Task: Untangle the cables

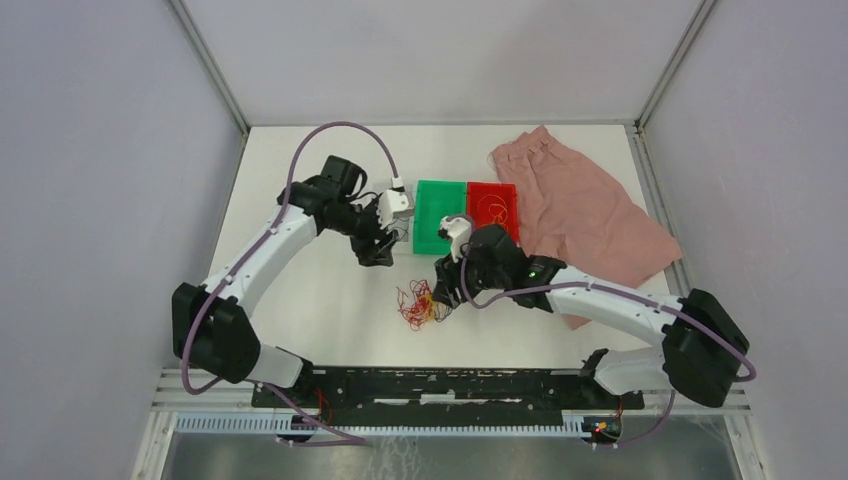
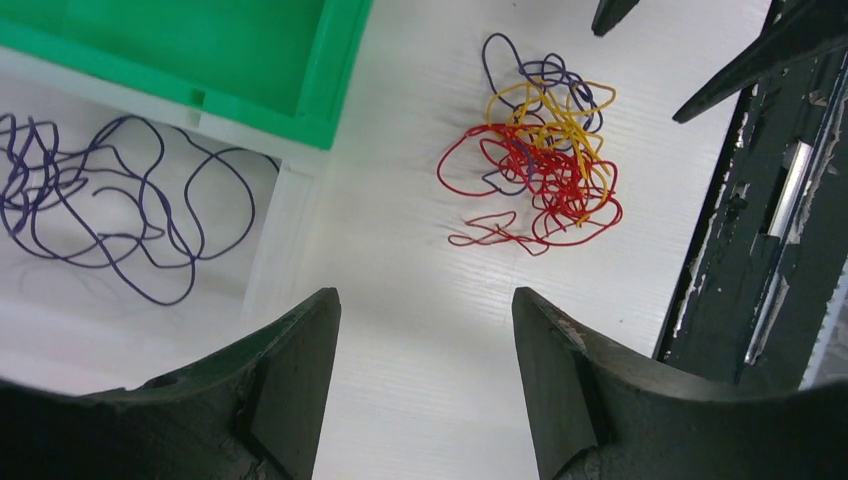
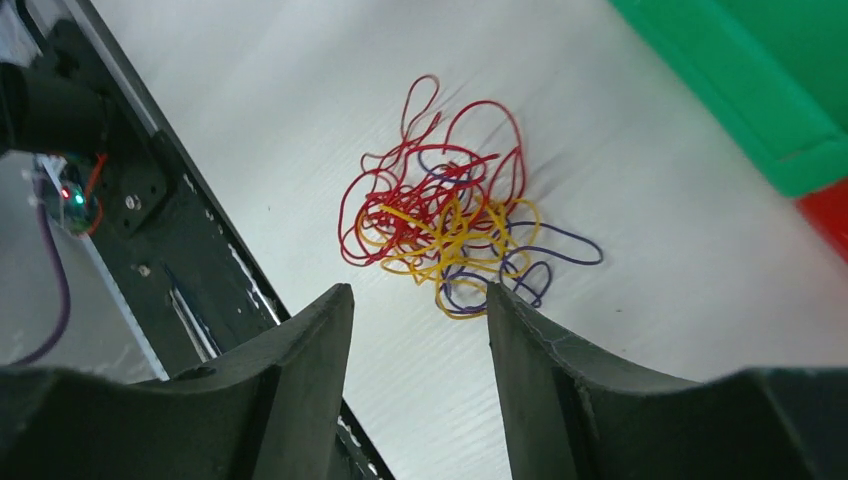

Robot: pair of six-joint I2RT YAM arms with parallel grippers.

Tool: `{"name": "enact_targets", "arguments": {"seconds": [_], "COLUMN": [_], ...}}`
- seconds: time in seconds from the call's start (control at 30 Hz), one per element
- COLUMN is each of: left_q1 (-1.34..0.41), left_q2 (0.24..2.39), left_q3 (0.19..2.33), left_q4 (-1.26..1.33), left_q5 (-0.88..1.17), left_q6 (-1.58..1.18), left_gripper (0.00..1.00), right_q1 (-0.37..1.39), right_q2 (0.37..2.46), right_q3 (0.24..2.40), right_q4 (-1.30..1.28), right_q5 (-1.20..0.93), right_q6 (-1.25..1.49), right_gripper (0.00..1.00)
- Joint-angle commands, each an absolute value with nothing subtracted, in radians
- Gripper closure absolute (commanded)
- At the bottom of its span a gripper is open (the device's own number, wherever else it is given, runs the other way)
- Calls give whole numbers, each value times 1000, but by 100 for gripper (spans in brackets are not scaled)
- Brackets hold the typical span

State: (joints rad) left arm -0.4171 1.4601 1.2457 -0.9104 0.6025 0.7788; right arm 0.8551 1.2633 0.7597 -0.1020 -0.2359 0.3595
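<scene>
The cables (image 1: 420,305) lie as a small tangle of red, orange-yellow and purple strands on the white table, seen in the left wrist view (image 2: 540,165) and the right wrist view (image 3: 450,215). A separate purple cable (image 2: 110,210) is spread out alone beside the green tray (image 2: 250,50). My left gripper (image 1: 378,250) hovers beyond the tangle, open (image 2: 422,295), with only bare table between its fingers. My right gripper (image 1: 443,295) is over the tangle, open (image 3: 418,288) and holding nothing.
A green tray (image 1: 440,215) and a red tray (image 1: 493,208) sit side by side behind the tangle. A pink cloth (image 1: 585,215) lies at the right. The black mounting rail (image 1: 440,385) runs along the near edge, close to the tangle.
</scene>
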Motion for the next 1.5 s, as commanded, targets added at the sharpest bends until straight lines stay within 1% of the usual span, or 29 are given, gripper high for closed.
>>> {"name": "enact_targets", "arguments": {"seconds": [0.0,0.17,0.4,0.53,0.73,0.77,0.87,0.93,1.07,1.17,1.33,1.47], "left_q1": [-379,-370,-370,-370,-369,-370,-369,-370,-369,-370,-371,-381], "left_q2": [1382,1334,1314,1307,1295,1294,1294,1296,1295,1286,1245,1176], "left_q3": [1198,1170,1172,1172,1175,1177,1187,1194,1208,1218,1232,1193], "left_q4": [-906,-903,-904,-904,-904,-906,-912,-914,-921,-931,-922,-835], "left_q5": [678,685,688,695,697,696,692,693,704,716,779,844], "left_q6": [731,721,712,710,709,713,719,720,723,743,797,791], "left_gripper": [28,27,27,27,27,27,27,27,27,27,27,27], "right_q1": [946,1007,1032,1035,1035,1034,1035,1035,1033,1031,1028,1022], "right_q2": [1376,1475,1508,1519,1563,1567,1567,1565,1521,1448,1333,1274], "right_q3": [881,943,973,987,1018,1020,1031,1045,1063,1075,1087,1092], "right_q4": [-184,-261,-274,-274,-293,-294,-305,-331,-361,-366,-312,-228], "right_q5": [-154,-14,121,135,102,102,108,119,139,118,12,-95], "right_q6": [269,249,244,238,239,239,241,239,239,256,306,366], "right_gripper": [43,52,65,71,73,76,92,99,100,100,100,100]}}
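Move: The yellow cable lies in the tangle just below the right hand, roughly 7 cm down and 2 cm to its left. The tangle's red part is about 5 cm to the hand's left and 1 cm back. The purple strands are 1 cm ahead, straight under the hand. The green box's middle is some 17 cm ahead and 1 cm left. From the left hand the yellow cable lies about 10 cm back, 12 cm right and 10 cm below. Down about 6 cm into the yellow part of the tangle goes the right hand, its fingers tipping some 25 degrees steeper and narrowing on the way; low over the table they shut and pinch a yellow strand, then lift it about 10 cm, levelling again. The left hand, empty and open, draws up and back some 5 cm. ##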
